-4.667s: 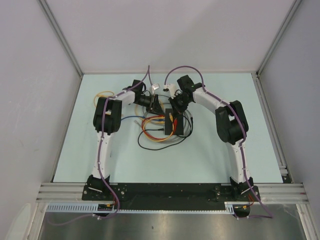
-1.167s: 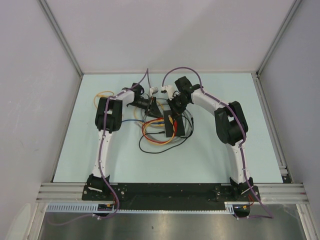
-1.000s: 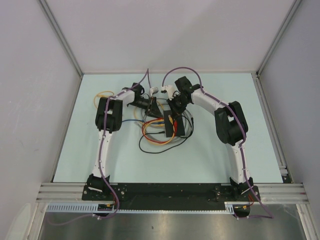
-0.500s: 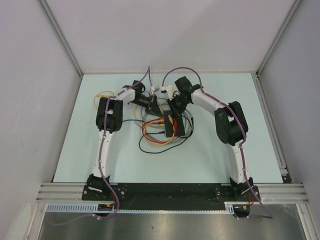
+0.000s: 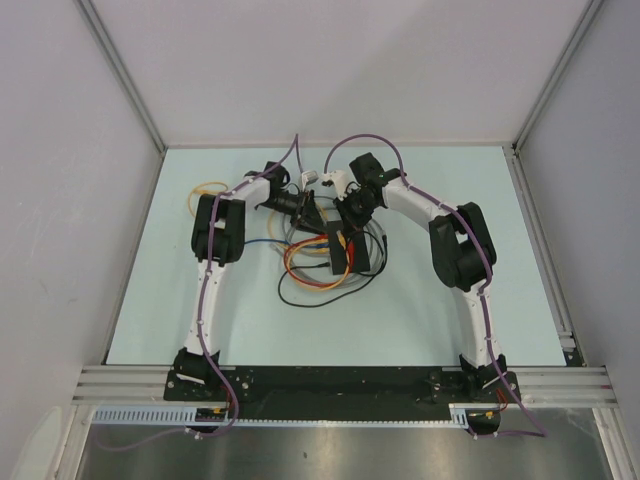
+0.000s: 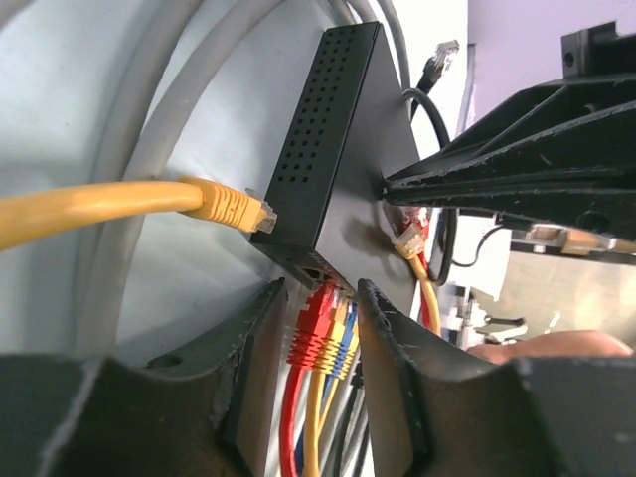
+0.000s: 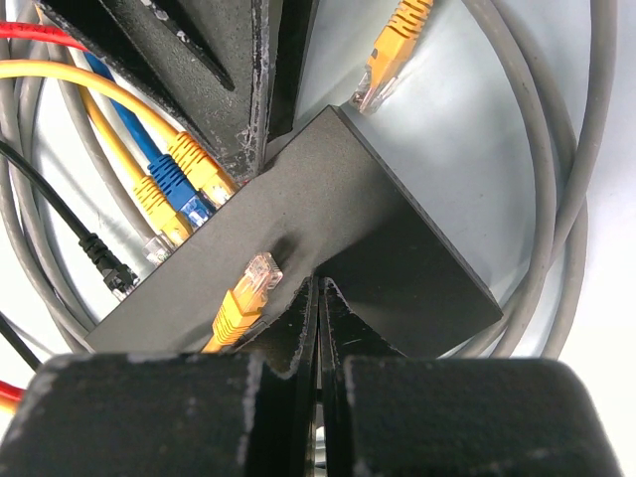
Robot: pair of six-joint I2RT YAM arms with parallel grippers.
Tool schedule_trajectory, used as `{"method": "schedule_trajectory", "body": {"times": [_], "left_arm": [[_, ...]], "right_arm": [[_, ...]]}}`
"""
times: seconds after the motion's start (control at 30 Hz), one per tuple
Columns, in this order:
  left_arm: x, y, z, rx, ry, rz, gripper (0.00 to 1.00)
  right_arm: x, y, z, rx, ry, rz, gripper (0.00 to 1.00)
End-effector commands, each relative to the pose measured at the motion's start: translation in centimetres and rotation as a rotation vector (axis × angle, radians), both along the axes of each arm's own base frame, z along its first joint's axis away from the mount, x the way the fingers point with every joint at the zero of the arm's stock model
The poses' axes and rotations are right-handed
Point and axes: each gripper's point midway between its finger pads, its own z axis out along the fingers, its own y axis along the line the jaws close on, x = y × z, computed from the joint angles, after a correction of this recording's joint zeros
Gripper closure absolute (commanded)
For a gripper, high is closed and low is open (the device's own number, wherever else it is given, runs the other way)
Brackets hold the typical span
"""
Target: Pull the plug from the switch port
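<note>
The switch (image 6: 343,149) (image 7: 328,209) (image 5: 338,254) is a flat black box lying on the table among cables. Red (image 6: 316,333), yellow (image 6: 336,333) and blue plugs sit side by side in its ports. My left gripper (image 6: 318,290) (image 5: 312,214) stands open around these plugs, and a gap shows beside the red one. My right gripper (image 7: 318,283) (image 5: 348,222) is shut, with its tips pressing down on the switch's top face. The left wrist view shows it as a black wedge.
A loose yellow plug (image 6: 235,205) (image 7: 391,52) lies by the switch's far corner, and another orange plug (image 7: 243,294) rests on its top. A loose black plug (image 7: 105,262) and grey cable loops (image 7: 556,179) surround it. Coiled cables (image 5: 300,272) spread to the left.
My left gripper has opened wider. The right gripper and the switch have stayed where they were.
</note>
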Motion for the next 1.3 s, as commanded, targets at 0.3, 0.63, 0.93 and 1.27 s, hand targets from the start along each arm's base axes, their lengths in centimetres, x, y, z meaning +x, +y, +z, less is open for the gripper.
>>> {"method": "schedule_trajectory", "body": {"times": [0.3,0.63,0.93,1.27], "left_arm": [[-1.3,-0.3,-0.8,-0.014,0.011,-0.031,0.71],[-1.4,-0.8,-1.1,-0.001,0.011,-0.043,0.79],[-1.5,-0.6,-0.4,-0.043,0.003,-0.050,1.00],[-0.5,0.3,0.2,-0.028,-0.025,-0.032,1.00]], "right_arm": [[-3.7,-4.2,-6.9,-0.220,0.160,-0.010,1.00],[-3.6,-4.4,-7.0,-0.219,0.160,-0.014,0.99],[-3.7,-4.4,-7.1,-0.218,0.164,-0.013,0.99],[-3.6,-4.4,-7.3,-0.221,0.167,-0.015,0.99]]}}
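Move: The red plug, in the farthest port on the switch's left side, sits almost between the left hand's open fingertips, about 1 cm back and 1 cm lower. The yellow plug beside it is some 2 cm back from the hand and 1 cm lower; the switch's middle is about 3 cm back and 5 cm right, 1 cm lower. A loose yellow plug lies roughly 4 cm ahead, 1 cm right, 2 cm below. From the right hand, the red plug is about 1 cm ahead, 5 cm left, 2 cm lower. Back by about 1 cm goes the left hand, along the row of ports onto the red plug, its fingers still pointing right and a little down; then it all but stops while the fingers close from less than half open to nearly shut, pinching at the red plug. The right hand stays put, its closed fingertips still resting on the switch's top. ##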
